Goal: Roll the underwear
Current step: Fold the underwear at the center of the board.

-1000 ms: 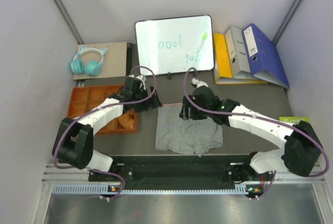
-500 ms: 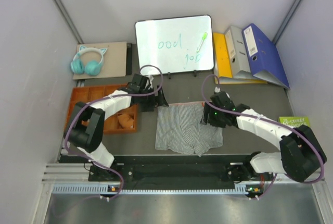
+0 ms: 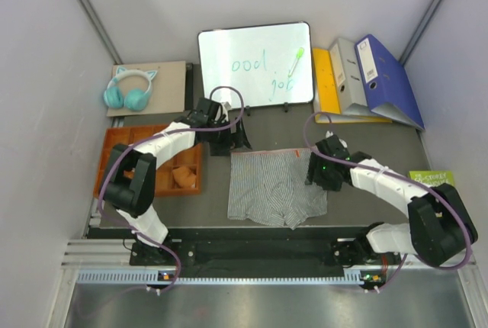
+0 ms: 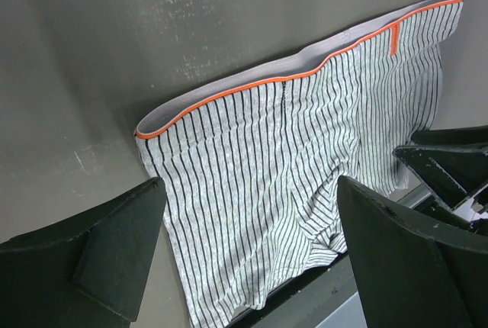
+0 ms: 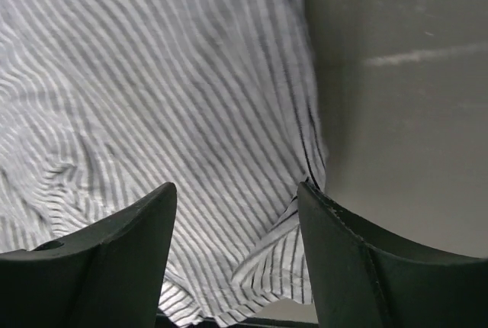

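Observation:
The grey-and-white striped boxer shorts (image 3: pixel 274 187) lie spread flat in the middle of the table, the orange-trimmed waistband (image 4: pixel 297 76) on the far side. The rust-orange briefs (image 3: pixel 183 178) sit bunched in a compartment of the orange tray (image 3: pixel 126 149). My left gripper (image 3: pixel 232 141) hovers just past the waistband's left corner; in the left wrist view it (image 4: pixel 250 183) is open over the striped cloth, gripping nothing. My right gripper (image 3: pixel 316 175) is over the shorts' right edge (image 5: pixel 309 137), its jaws (image 5: pixel 236 187) open with the cloth below them.
A whiteboard (image 3: pixel 255 65) with a green marker (image 3: pixel 296 59) leans at the back. Teal headphones (image 3: pixel 128 90) rest on a cardboard sheet at the back left. Yellow, grey and blue binders (image 3: pixel 366 80) lie at the back right. A green book (image 3: pixel 431 178) is at the right edge.
Both grippers have moved to the right: the left slightly, still near the far left corner, the right farther, out to the right edge. The waistband now lies straight and uncovered.

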Available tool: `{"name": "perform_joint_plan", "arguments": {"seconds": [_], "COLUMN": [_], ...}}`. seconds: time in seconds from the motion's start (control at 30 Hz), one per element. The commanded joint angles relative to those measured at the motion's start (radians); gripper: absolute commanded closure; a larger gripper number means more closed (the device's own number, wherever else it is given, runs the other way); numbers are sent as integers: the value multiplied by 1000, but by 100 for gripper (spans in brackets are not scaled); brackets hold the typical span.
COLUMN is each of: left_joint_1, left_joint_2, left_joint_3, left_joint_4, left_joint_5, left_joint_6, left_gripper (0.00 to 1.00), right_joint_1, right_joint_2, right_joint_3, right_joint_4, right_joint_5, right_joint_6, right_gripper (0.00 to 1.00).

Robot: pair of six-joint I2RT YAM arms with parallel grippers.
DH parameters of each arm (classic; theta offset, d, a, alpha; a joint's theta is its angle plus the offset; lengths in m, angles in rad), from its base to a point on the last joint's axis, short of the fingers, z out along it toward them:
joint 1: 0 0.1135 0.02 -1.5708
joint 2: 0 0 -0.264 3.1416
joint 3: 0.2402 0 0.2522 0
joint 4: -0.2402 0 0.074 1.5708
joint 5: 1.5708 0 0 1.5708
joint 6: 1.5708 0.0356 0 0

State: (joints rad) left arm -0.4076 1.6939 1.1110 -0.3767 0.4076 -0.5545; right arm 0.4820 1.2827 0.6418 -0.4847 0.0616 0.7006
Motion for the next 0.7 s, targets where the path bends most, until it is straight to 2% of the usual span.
{"name": "perform_joint_plan", "arguments": {"seconds": [0.0,0.13,0.3,0.4,0.53,0.67], "left_joint_1": [-4,-4,-4,-4,-4,-8], "left_joint_2": [-2,-52,-73,-51,-4,16], "left_joint_3": [-13,-31,-36,-24,-7,-8], "left_joint_4": [-1,-8,-22,-31,-47,-51], "left_joint_5": [33,2,-24,-47,-95,-148], "left_joint_6": [8,25,45,48,51,54], "left_gripper": [3,2,2,3,16,26], "right_joint_1": [-67,-135,-135,-129,-18,123], "right_joint_2": [-46,-54,-105,-161,-213,-184], "right_joint_3": [26,-1,54,94,113,114], "right_joint_4": [-92,-118,-221,-235,-194,-134], "right_joint_5": [57,44,132,106,73,55], "right_joint_6": [-1,-13,-35,-58,-13,62], "right_gripper": [33,33,32,37,39,40]}}
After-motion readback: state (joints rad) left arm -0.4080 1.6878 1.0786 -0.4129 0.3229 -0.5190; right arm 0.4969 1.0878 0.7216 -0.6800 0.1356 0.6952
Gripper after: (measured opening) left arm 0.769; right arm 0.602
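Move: The waistband's left end lies almost right under my left hand, about 1 cm left and 6 cm down; the orange tag is some 17 cm right of the hand, and the rolled brown underwear in the organizer about 13 cm left and 7 cm back. My right hand is low on the striped underwear, its right edge about 3 cm to the right, the lower right corner 7 cm back and 2 cm right, the orange tag 8 cm ahead and 5 cm left. I keep my right fingers low on the striped cloth and sweep its edge about 5 cm to the right, level, then lift them clear by some 5 cm while swinging back left over the cloth. Meanwhile my left hand shifts about 2 cm left and 2 cm down towards the waistband's left end, its wide-open fingers starting to close. ##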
